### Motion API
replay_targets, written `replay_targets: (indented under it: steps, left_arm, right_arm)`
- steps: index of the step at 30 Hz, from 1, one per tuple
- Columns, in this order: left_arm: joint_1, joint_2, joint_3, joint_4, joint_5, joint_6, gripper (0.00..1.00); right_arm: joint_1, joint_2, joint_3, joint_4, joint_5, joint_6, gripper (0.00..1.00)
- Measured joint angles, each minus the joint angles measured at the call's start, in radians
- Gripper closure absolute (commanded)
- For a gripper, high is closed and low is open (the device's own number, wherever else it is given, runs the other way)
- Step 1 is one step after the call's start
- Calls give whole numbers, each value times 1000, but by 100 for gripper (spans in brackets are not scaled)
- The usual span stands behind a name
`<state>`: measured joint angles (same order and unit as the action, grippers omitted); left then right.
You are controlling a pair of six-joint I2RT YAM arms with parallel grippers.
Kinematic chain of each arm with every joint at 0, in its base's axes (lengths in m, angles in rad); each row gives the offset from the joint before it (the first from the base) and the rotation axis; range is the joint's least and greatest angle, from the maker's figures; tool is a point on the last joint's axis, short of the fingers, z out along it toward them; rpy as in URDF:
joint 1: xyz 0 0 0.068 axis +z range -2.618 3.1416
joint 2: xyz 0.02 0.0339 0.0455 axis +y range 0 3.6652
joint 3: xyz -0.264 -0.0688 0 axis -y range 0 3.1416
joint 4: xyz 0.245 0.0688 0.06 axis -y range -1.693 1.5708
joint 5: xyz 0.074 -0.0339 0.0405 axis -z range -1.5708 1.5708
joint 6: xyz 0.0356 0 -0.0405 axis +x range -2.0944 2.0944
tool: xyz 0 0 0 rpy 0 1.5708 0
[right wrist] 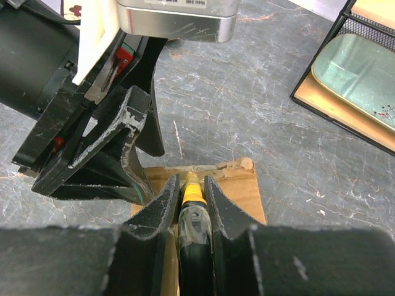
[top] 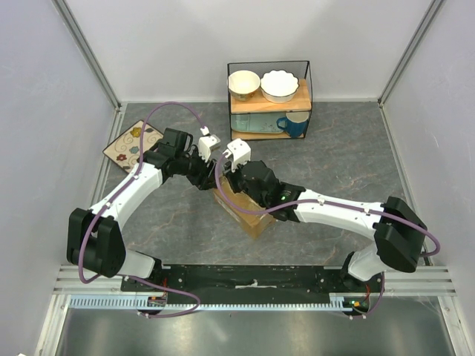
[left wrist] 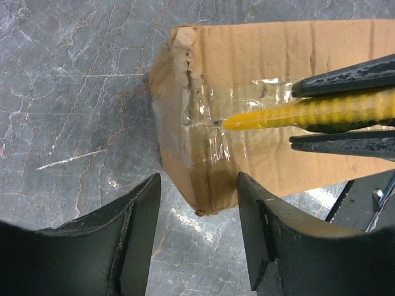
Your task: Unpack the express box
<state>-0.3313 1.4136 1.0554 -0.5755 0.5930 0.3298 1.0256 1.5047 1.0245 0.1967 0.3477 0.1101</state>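
Note:
The express box [top: 254,220] lies on the grey table under both wrists, brown cardboard with clear tape on its seam [left wrist: 247,105]. My right gripper [right wrist: 190,188] is shut on the yellow utility knife [right wrist: 192,195]. In the left wrist view the knife [left wrist: 296,115] has its tip on the taped seam at the box's end edge, and the box [right wrist: 237,194] also shows in the right wrist view. My left gripper [left wrist: 197,237] is open and empty, its jaws standing either side of the box's near corner, just short of it. Its fingers [right wrist: 114,145] show beside the knife.
A black wire rack [top: 269,100] at the back holds two bowls, a blue mug [top: 293,124] and a pale green plate [right wrist: 355,80]. A patterned square plate [top: 132,144] lies at the back left. Grey walls close in both sides.

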Motion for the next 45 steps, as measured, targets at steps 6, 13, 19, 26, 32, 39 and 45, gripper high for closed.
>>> replay_targets:
  steps: [6,13,19,26,32,39,45]
  left_arm:
    - [0,1,11,-17,0,0,40]
    - [0,23,44,-63,-3,2,44]
    - [-5,42,73,-101,3,21,64]
    - [1,114,150,-169,31,31,72]
    - [-1,151,185,-190,55,35,72]
    - [-3,181,212,-204,80,40,73]
    - [-3,194,232,-225,90,55,71]
  right_arm:
    - [-1,27,25,2,-9,-1,99]
    - [-4,35,38,-14,-38,-9,100]
    - [-6,24,39,-51,-55,-26,100]
    - [-9,-1,39,-130,-67,-28,100]
    - [-15,-27,30,-162,-68,-18,100]
    - [-16,-58,23,-209,-66,18,100]
    - [-4,-64,29,-267,-34,67,100]
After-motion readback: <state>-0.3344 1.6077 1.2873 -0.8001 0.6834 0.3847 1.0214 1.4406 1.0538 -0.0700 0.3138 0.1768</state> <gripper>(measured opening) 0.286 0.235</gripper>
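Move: The right hand holds the yellow cutter; the taped seam's far end lies about 3 cm ahead, 4 cm left and 5 cm below it. The box's middle lies some 9 cm back, 4 cm right and 9 cm below, and the left fingertips some 3 cm ahead, 8 cm left and 5 cm below. The left hand straddles the box's far-left corner, about 1 cm right and 1 cm below; that seam end lies roughly 4 cm right. Right hand edges left, then draws the cutter about 5 cm right and back along the seam; left fingers partly close. ##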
